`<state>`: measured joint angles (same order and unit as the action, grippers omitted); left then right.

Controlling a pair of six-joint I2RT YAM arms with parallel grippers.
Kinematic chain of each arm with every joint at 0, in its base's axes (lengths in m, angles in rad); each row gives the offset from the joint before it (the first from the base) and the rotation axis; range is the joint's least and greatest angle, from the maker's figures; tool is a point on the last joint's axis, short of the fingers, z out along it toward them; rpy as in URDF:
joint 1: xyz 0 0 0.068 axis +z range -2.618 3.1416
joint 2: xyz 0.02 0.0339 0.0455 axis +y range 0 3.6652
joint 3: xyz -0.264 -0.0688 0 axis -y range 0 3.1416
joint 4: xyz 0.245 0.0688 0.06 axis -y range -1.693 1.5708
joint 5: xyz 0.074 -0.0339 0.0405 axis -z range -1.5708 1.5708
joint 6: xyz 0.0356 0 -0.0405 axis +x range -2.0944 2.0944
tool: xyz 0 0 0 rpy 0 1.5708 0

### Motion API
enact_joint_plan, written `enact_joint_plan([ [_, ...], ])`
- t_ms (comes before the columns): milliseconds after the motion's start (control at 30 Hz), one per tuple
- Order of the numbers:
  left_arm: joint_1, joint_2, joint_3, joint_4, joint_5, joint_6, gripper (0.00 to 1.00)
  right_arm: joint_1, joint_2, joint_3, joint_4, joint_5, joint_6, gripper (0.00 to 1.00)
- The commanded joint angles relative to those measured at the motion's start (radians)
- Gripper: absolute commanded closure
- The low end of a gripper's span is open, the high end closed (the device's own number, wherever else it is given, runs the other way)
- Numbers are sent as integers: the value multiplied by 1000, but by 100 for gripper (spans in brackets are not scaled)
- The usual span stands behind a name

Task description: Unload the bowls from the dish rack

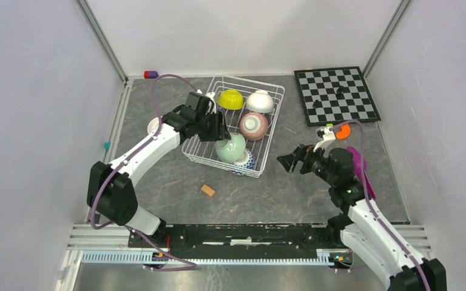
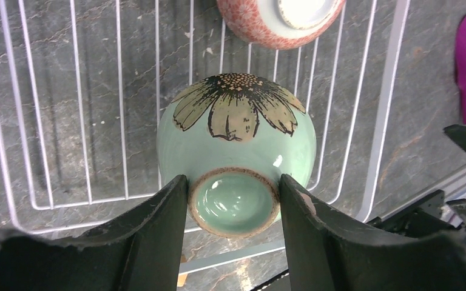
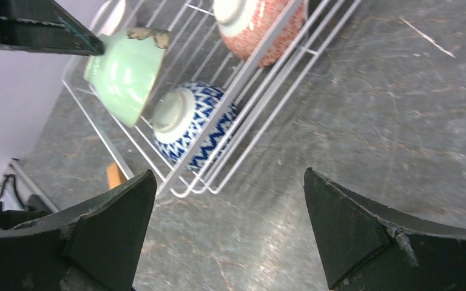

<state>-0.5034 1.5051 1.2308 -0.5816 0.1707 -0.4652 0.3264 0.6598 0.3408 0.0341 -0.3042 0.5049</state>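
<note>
My left gripper (image 1: 219, 131) is shut on the foot of the pale green bowl (image 1: 230, 147), which has a flower on it. In the left wrist view both fingers (image 2: 170, 212) press the foot ring of that bowl (image 2: 236, 145). It hangs tilted over the near part of the white wire dish rack (image 1: 272, 130). In the rack lie a yellow-green bowl (image 1: 231, 99), a white bowl (image 1: 260, 101), a speckled pink bowl (image 1: 254, 125) and a blue-and-white bowl (image 1: 244, 162). Another white bowl (image 1: 153, 125) peeks out left of the rack, behind the left arm. My right gripper (image 1: 291, 160) stands open over the table, right of the rack.
A chessboard (image 1: 337, 95) with a few pieces lies at the back right. A small cork-coloured block (image 1: 207, 190) sits in front of the rack. An orange item (image 1: 342, 131) and a magenta tool (image 1: 358, 163) lie near the right arm. Walls close in on three sides.
</note>
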Motion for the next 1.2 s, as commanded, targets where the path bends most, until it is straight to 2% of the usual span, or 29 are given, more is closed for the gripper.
enact_joint_plan([
  [0,21,-18,31,117,78,-78,64,42,87,87,220,-49,93,2],
  [267,45,-26,59,153,196,-109,64,191,268,199,353,8,96,7],
  [467,59,-55,56,208,282,-170,64,248,363,254,424,15,106,10],
  [967,65,-101,-31,480,472,-417,63,299,400,277,503,68,144,17],
  [1167,62,-109,-76,562,517,-482,63,308,400,278,544,59,146,29],
])
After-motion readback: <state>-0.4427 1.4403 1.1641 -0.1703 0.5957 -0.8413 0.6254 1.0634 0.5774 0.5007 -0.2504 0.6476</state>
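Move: The left gripper already has the green bowl by its foot ring; bring it towards the right gripper, about 20 cm to its right, 7 cm back and roughly level. From the right hand the green bowl is some 17 cm left, 6 cm ahead and 2 cm lower. The blue-patterned bowl lies about 14 cm left of the right hand, 5 cm ahead and 8 cm down; the pink bowl 10 cm left, 16 cm ahead and equally low. Keep the left grip on the foot ring and lift the green bowl about 9 cm while carrying it right towards the right gripper, rolling the wrist some 35 degrees so the fingers swing out rightward. Bring the right gripper left and up to meet the bowl, its fingers straddling the lower rim and starting to close; contact there can't be seen. ##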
